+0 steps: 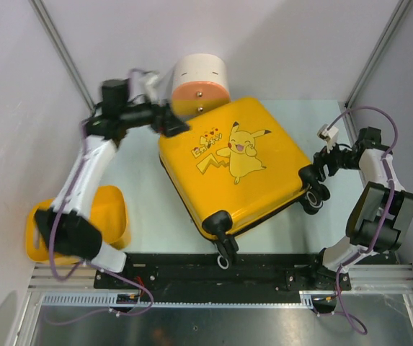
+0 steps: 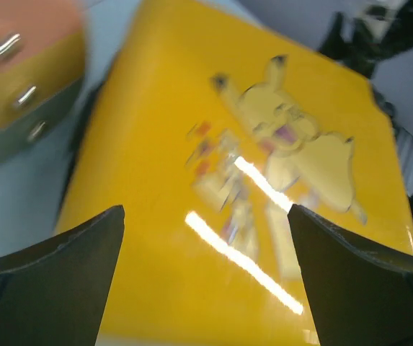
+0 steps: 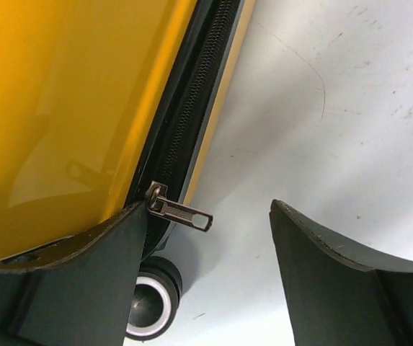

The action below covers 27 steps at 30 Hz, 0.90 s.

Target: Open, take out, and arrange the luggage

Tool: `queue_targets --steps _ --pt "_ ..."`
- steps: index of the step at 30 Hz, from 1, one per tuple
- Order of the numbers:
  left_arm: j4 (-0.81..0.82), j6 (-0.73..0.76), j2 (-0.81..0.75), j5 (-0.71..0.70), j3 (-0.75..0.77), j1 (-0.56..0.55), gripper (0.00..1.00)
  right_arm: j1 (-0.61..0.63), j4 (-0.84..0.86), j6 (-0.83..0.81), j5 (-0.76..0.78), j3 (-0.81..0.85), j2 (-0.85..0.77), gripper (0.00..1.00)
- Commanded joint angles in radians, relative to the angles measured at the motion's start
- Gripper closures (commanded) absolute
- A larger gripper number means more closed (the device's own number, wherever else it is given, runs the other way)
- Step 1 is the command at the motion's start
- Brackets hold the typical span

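Note:
The luggage [image 1: 235, 166] is a glossy yellow suitcase with a Pikachu print, lying flat and closed, turned diagonally on the table. My left gripper [image 1: 174, 122] hovers over its far left corner, open, with only the printed lid [image 2: 192, 144] between its fingers [image 2: 62, 274]. My right gripper [image 1: 320, 169] sits at the right corner by the wheels [image 1: 314, 196], also open. In the right wrist view the black zipper [image 3: 192, 108] runs along the shell's edge. Its metal pull [image 3: 181, 211] sticks out just beside the left finger [image 3: 69, 281], within the gap of the right gripper [image 3: 210, 205], ungripped.
A cream-and-orange cylindrical container [image 1: 200, 85] stands against the suitcase's far corner and shows again in the left wrist view [image 2: 19, 65]. A smaller plain yellow tub [image 1: 112, 213] lies at the near left under my left arm. A suitcase wheel [image 3: 148, 303] rests on the pale table [image 3: 336, 108].

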Motion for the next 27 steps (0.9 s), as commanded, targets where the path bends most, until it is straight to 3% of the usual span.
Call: queue_targets --steps 1,6,10,15,22,27 --pt "-0.071 -0.123 -0.251 0.029 -0.273 0.201 0.0 0.086 -0.107 -0.14 -0.058 -0.04 -0.036 0.26" --pt "-0.068 -0.22 -0.414 0.015 -0.556 0.258 0.0 0.152 -0.247 -0.322 -0.071 -0.135 -0.114 0.26" --pt "-0.045 -0.261 -0.432 0.033 -0.608 0.258 0.0 0.197 -0.362 -0.436 -0.079 -0.238 -0.212 0.26" --pt "-0.005 -0.276 -0.35 0.036 -0.578 0.241 0.0 0.312 -0.422 -0.499 -0.096 -0.342 -0.402 0.26" --pt "0.008 -0.175 -0.178 0.043 -0.457 0.111 0.02 0.568 -0.304 -0.281 -0.102 -0.464 -0.667 0.25" --pt "0.008 -0.128 -0.038 0.041 -0.354 0.06 0.06 0.628 -0.175 -0.088 -0.079 -0.487 -0.804 0.23"
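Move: The suitcase's middle lies about 17 cm right of the left hand, 12 cm back and 20 cm lower; the drawer box is roughly 14 cm ahead of that hand, 5 cm to the right and 20 cm lower. From the right hand the suitcase's middle is some 29 cm left and 1 cm ahead, about level. Its right-hand wheels lie roughly 7 cm back, 3 cm left and slightly lower, its zipper pull about 2 cm left and level, just ahead. With its fingers against the suitcase's right side by the wheels, the right hand pushes that corner back and left, about 18 and 14 cm, turning some 35 degrees counter-clockwise and staying open. The left hand swings left, back and down about 11 cm, then forward some 7 cm along the left side, its wide-open fingertips ending against it. ##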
